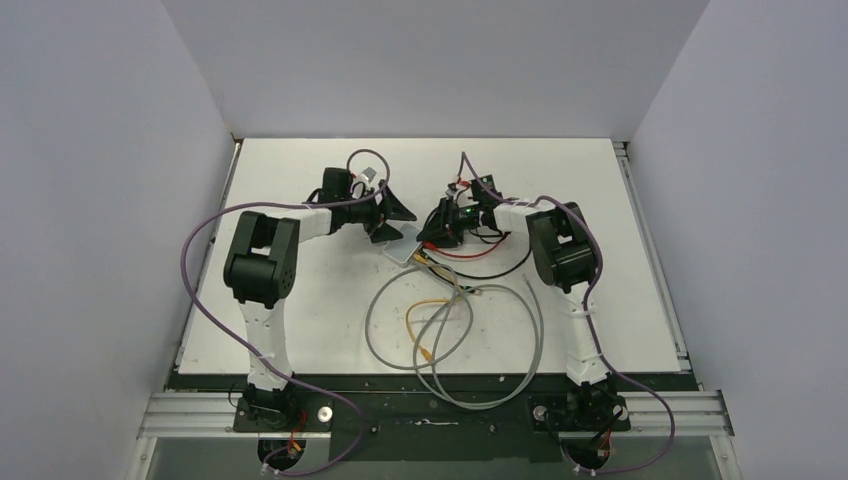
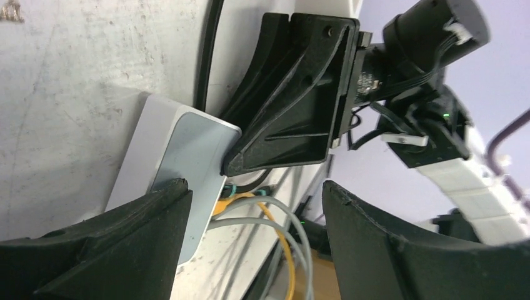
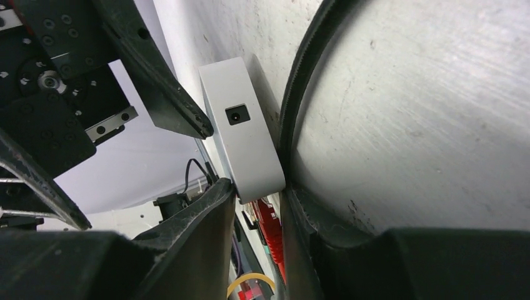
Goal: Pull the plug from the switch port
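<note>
The switch is a small light-grey box lying flat mid-table between both grippers. In the right wrist view the switch shows a narrow side with one round jack. Just below its corner a red plug runs back between my right gripper's narrow jaws, which are shut on the switch's corner. My left gripper stands open at the switch, one finger lying over its top. Grey and yellow cables leave the sockets between those jaws. The ports themselves are hidden.
Loops of grey cable and a yellow cable lie on the white table toward the near edge. Red and black cables run right of the switch. The right gripper's finger presses on the switch.
</note>
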{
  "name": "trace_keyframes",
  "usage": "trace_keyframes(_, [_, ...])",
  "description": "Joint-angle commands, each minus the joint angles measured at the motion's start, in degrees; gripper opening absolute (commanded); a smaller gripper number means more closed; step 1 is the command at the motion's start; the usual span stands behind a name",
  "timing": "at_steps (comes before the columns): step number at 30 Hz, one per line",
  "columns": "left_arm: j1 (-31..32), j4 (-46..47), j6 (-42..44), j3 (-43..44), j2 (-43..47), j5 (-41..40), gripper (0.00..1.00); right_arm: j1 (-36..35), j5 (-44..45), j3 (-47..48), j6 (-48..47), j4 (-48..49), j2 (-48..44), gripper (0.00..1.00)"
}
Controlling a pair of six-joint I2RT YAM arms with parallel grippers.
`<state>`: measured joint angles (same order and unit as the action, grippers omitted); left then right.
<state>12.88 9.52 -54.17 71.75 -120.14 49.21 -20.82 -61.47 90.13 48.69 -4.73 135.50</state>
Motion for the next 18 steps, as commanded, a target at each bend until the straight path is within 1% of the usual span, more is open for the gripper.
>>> trace_keyframes(1, [0.5,-22.7,17.3,8.4,3.6,-4.7,0.75,0.1,0.7,-0.3,-1.7,3.7,-4.1,0.2])
trace_keyframes(3, [0.3,-30.0,22.9,10.9,3.4,-8.4,0.76,0.0,0.6,-0.5,-2.8,3.1,-4.3,0.19])
trace_keyframes(5, [-0.3,-33.1,25.8,12.0,3.6,-9.3,0.77,-0.1,0.4,-0.3,-4.3,2.2,-4.5,0.18])
trace_keyframes(9, [-2.4,-33.2,27.3,11.3,6.0,-9.1,0.78,0.0,0.2,0.4,-7.7,-0.2,-5.2,0.13])
trace_keyframes(14, [-4.4,-33.9,28.6,11.1,8.2,-9.8,0.78,-0.2,0.7,1.6,-11.6,-3.1,-7.4,0.12])
trace_keyframes(18, [-4.9,-35.8,30.7,11.6,7.8,-8.2,0.78,-0.3,0.4,1.8,-15.3,-5.4,-9.9,0.1])
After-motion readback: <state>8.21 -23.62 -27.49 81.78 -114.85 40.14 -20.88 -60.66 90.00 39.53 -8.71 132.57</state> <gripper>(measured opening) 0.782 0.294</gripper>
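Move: The switch's middle lies about 4 cm back from the left hand, 1 cm to its right and 3 cm below. The yellow plug is some 7 cm back and 4 cm right of that hand. From the right hand, whose fingers already pinch the switch's port-side corner, the switch's middle is about 4 cm left and 1 cm back, with the red plug 1 cm back and 2 cm right, the yellow plug 4 cm back and 1 cm left. Leftward, away from the switch, the open left hand draws off by about 6.5 cm, its fingers first tipping some 20 degrees further down before it slides clear and rises slightly. The right hand keeps its pinch across the switch's thickness, then late on lifts about 1 cm while rolling slightly, the switch's far side upwards. ##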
